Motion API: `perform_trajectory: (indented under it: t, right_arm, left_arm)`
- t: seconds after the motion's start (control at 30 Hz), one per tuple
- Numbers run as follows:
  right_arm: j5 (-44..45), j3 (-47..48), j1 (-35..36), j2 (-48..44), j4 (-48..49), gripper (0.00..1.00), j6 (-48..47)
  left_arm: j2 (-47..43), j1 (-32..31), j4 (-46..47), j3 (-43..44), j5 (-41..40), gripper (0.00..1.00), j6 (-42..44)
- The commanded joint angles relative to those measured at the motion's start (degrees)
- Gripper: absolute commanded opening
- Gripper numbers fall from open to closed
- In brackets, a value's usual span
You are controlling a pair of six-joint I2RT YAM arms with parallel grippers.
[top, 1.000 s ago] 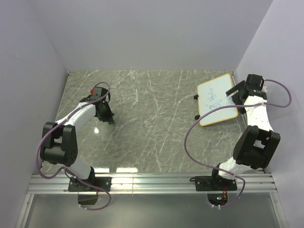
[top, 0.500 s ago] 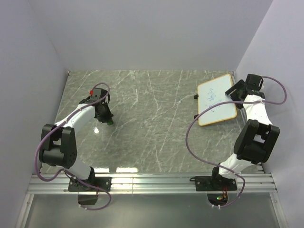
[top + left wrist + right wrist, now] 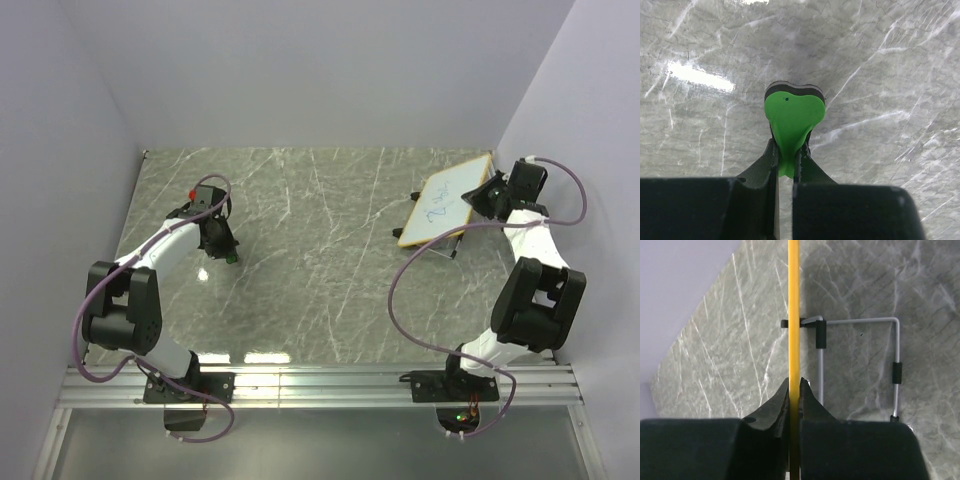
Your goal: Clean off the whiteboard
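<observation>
The whiteboard (image 3: 441, 206), white with an orange-tan frame and blue scribbles, stands tilted on the table at the right. My right gripper (image 3: 487, 193) is shut on its right edge. In the right wrist view the board's orange edge (image 3: 793, 310) runs straight up from between the jaws of that gripper (image 3: 794, 386), and its wire stand (image 3: 860, 320) sticks out to the right. At the left, my left gripper (image 3: 226, 248) is shut on a green and black eraser block (image 3: 793, 114), which the gripper (image 3: 786, 161) holds just over the marble table (image 3: 310, 260).
Walls close in the table on the left, back and right; the right arm stands near the right wall. A metal rail (image 3: 320, 385) runs along the near edge by both arm bases.
My right gripper has closed on the whiteboard's edge and turned it, so the board now tilts and sits further left. The left arm and eraser block have stayed put.
</observation>
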Motion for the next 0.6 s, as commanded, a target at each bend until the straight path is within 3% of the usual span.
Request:
perform_trajectory:
  t: [0.0, 0.3, 0.43, 0.57]
  right_arm:
    - [2.2, -3.8, 0.6, -0.7, -4.6, 0.00, -2.5]
    - [1.5, -6.6, 11.4, 0.2, -5.1, 0.00, -5.4]
    - [-2.1, -11.7, 14.7, 0.1, -2.2, 0.00, -5.0]
    - [-11.1, -14.9, 18.4, -0.4, 1.1, 0.00, -5.5]
  left_arm:
    - [-2.2, -0.3, -0.3, 0.5, 0.0, 0.00, -0.8]
    - [-3.0, -0.4, -0.8, 0.8, -0.7, 0.00, -1.3]
    - [-4.2, -0.5, -0.8, -0.5, -1.1, 0.00, -1.7]
    - [-4.8, -0.7, -1.1, -1.3, -1.6, 0.00, -2.0]
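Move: The right fingers already pinch the whiteboard's raised right edge; the board's middle is about 6 cm to their left, level fore and aft and some 5 cm lower, with its black feet about 16 cm left, 2 cm back and 11 cm down. Across the open table the green eraser lies roughly 57 cm left of this hand and 12 cm back, some 10 cm lower. From the left hand, which holds the eraser, the whiteboard is about 52 cm to the right and 11 cm ahead. Still pinching the whiteboard by its right edge, the right hand carries it left towards the middle of the table and the eraser, about 10 cm, slowly at first and then faster, at an almost constant height. Meanwhile the wrist swings some 15 degrees counter-clockwise and tips up slightly; the fingers stay shut. ##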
